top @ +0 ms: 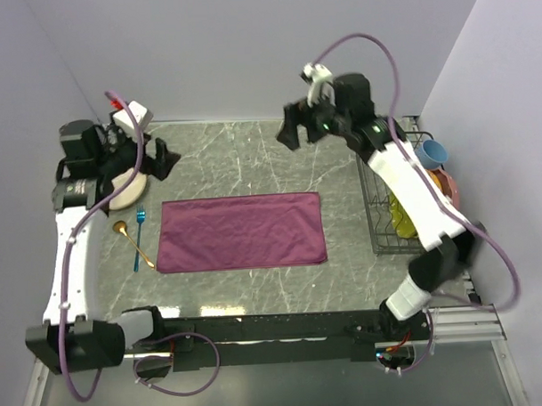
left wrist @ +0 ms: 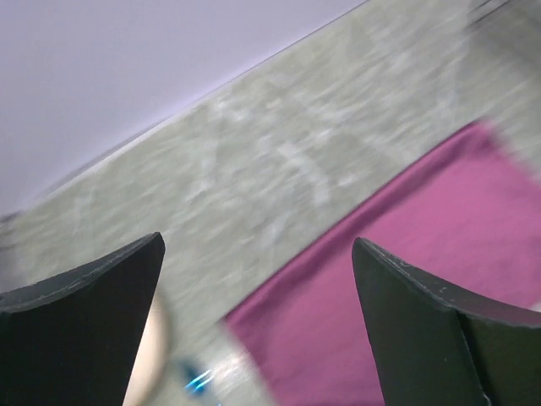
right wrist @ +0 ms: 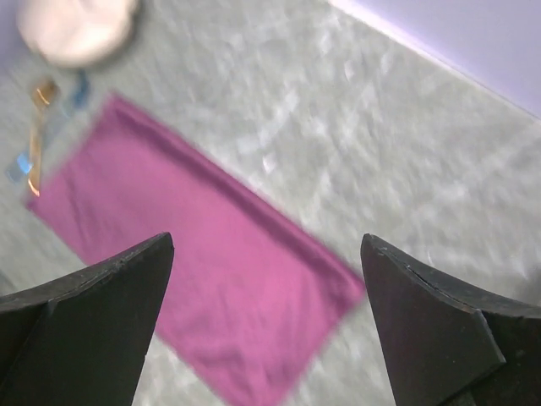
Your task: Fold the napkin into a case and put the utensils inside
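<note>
The maroon-purple napkin [top: 241, 231] lies flat on the marble table as a wide rectangle, also visible in the left wrist view [left wrist: 406, 279] and the right wrist view [right wrist: 211, 271]. Just left of it lie the utensils: a blue fork [top: 140, 227] and a gold spoon [top: 132, 243], side by side. My left gripper [top: 165, 160] hangs open above the table's far left, near the plate, with nothing between its fingers [left wrist: 258, 241]. My right gripper [top: 297, 135] is raised over the far middle, open and empty [right wrist: 267, 238]. Both wrist views are motion-blurred.
A cream plate [top: 128, 190] sits at the far left beside the left gripper. A black wire dish rack [top: 382, 208] along the right edge holds a blue cup [top: 432, 151] and other dishes. Walls close off the back and both sides.
</note>
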Robot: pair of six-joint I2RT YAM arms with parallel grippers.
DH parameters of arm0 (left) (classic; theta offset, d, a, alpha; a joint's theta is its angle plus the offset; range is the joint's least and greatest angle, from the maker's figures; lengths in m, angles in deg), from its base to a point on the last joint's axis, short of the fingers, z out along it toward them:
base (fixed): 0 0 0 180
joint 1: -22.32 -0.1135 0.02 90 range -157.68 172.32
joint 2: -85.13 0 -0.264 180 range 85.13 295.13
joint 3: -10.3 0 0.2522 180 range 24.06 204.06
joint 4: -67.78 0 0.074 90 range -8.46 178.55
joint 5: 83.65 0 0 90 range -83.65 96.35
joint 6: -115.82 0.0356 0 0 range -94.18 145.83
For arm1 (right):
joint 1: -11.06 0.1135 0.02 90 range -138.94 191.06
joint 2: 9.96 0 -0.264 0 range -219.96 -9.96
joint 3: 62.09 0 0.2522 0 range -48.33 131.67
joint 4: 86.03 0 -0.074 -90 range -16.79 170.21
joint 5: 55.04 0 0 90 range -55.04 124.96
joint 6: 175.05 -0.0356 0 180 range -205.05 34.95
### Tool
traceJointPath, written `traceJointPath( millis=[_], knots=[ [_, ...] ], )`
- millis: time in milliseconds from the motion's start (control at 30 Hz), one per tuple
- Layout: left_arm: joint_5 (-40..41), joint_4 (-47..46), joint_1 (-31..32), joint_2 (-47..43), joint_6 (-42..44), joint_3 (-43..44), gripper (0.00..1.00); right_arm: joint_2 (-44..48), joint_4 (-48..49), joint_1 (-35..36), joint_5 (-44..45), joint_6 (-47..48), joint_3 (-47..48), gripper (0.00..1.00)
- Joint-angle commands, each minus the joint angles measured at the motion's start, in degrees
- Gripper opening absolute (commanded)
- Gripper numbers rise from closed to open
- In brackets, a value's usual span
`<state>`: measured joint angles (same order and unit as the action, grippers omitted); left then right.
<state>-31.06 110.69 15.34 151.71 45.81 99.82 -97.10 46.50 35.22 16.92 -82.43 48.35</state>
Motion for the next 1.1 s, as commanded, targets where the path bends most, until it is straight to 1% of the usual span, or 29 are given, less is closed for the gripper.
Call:
traceJointPath(
  millis=[0,33,67,100,133,167,200,233,267,333,367,433,467,533,600,667,867,1067],
  knots=[
    [-7.5,-7.7,4.7,8.5,-19.1,0.4,0.99,-14.9,1.6,-1.2,-18.1,-10.5,10.7,1.00],
    [-8.2,-8.3,6.4,10.1,-22.3,0.3,0.99,-16.6,1.1,-1.1,-20.3,-12.3,11.2,1.00],
    [-8.8,-9.8,6.6,12.4,-27.1,-0.7,0.99,-19.1,3.0,-0.8,-22.0,-17.3,9.7,1.00],
    [-9.0,-12.6,8.3,13.3,-30.1,-2.1,0.99,-20.0,4.7,-0.7,-23.6,-19.7,8.3,1.00],
    [-9.5,-15.6,9.3,14.8,-33.3,-5.4,0.99,-20.7,6.8,-0.5,-26.7,-24.0,6.6,1.00],
    [-10.4,-22.0,9.8,15.8,-39.6,-7.1,0.99,-21.8,11.3,-0.1,-27.7,-26.1,3.2,1.00],
    [-11.1,-23.9,10.3,17.3,-42.3,-8.3,0.99,-22.4,13.1,0.3,-29.0,-28.0,1.8,1.00],
    [-13.5,-24.9,11.5,21.0,-44.5,-9.1,0.99,-23.2,14.5,0.4,-30.8,-29.8,0.8,1.00],
    [-14.6,-27.6,12.1,23.0,-48.3,-9.3,0.99,-24.8,17.4,1.0,-32.0,-33.5,-0.9,1.00],
    [-17.7,-31.4,13.7,27.8,-51.6,-10.5,0.99,-26.2,20.3,1.9,-33.2,-36.7,-2.7,1.00],
    [-18.7,-33.6,14.0,29.1,-54.2,-11.0,0.99,-27.4,23.5,1.9,-34.8,-39.9,-4.4,1.00],
    [-19.5,-38.4,14.7,33.4,-56.0,-11.8,0.99,-28.4,28.1,2.0,-36.1,-45.2,-7.4,1.00],
    [-21.4,-39.4,14.8,35.3,-57.9,-11.7,0.99,-29.8,32.4,2.0,-37.6,-46.5,-7.8,1.00],
    [-23.2,-42.7,14.8,40.3,-59.9,-10.9,0.99,-32.7,34.6,2.2,-38.6,-48.5,-7.4,1.00],
    [-25.1,-47.7,14.8,42.7,-63.0,-11.2,0.99,-34.6,37.3,2.2,-39.7,-49.7,-7.1,1.00],
    [-25.6,-50.0,14.8,45.2,-65.2,-11.0,0.99,-36.9,39.5,2.1,-40.3,-50.8,-7.2,1.00],
    [-26.6,-47.7,14.7,50.5,-62.7,-8.6,0.99,-40.9,41.4,1.5,-40.0,-50.6,-8.6,1.00],
    [-27.1,-47.4,13.8,53.9,-61.5,-9.1,0.99,-43.3,42.2,-0.1,-38.0,-51.0,-10.6,1.00]
  ],
)
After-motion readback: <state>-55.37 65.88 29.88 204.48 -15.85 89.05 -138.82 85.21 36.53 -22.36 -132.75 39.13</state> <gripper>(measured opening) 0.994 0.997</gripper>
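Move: The middle of the folded napkin's far edge lies some 18 cm right, 5 cm ahead and 31 cm below the left hand; from the right hand it is about 18 cm left, 2 cm ahead and 32 cm below. The napkin's far left corner is roughly 6 cm left of the left hand and 5 cm ahead, the fork 13 cm left and 6 cm back. The far right corner sits 6 cm right of the right hand, 2 cm ahead. Both hands converge from high up on the middle of the napkin's far edge, ending close together just above it, with contact not clearly visible. The left sinks about 27 cm while swinging 17 cm right; the right sinks some 25 cm and goes 14 cm left. Both wrists tip their fingers steeply downward, grippers staying wide open. ##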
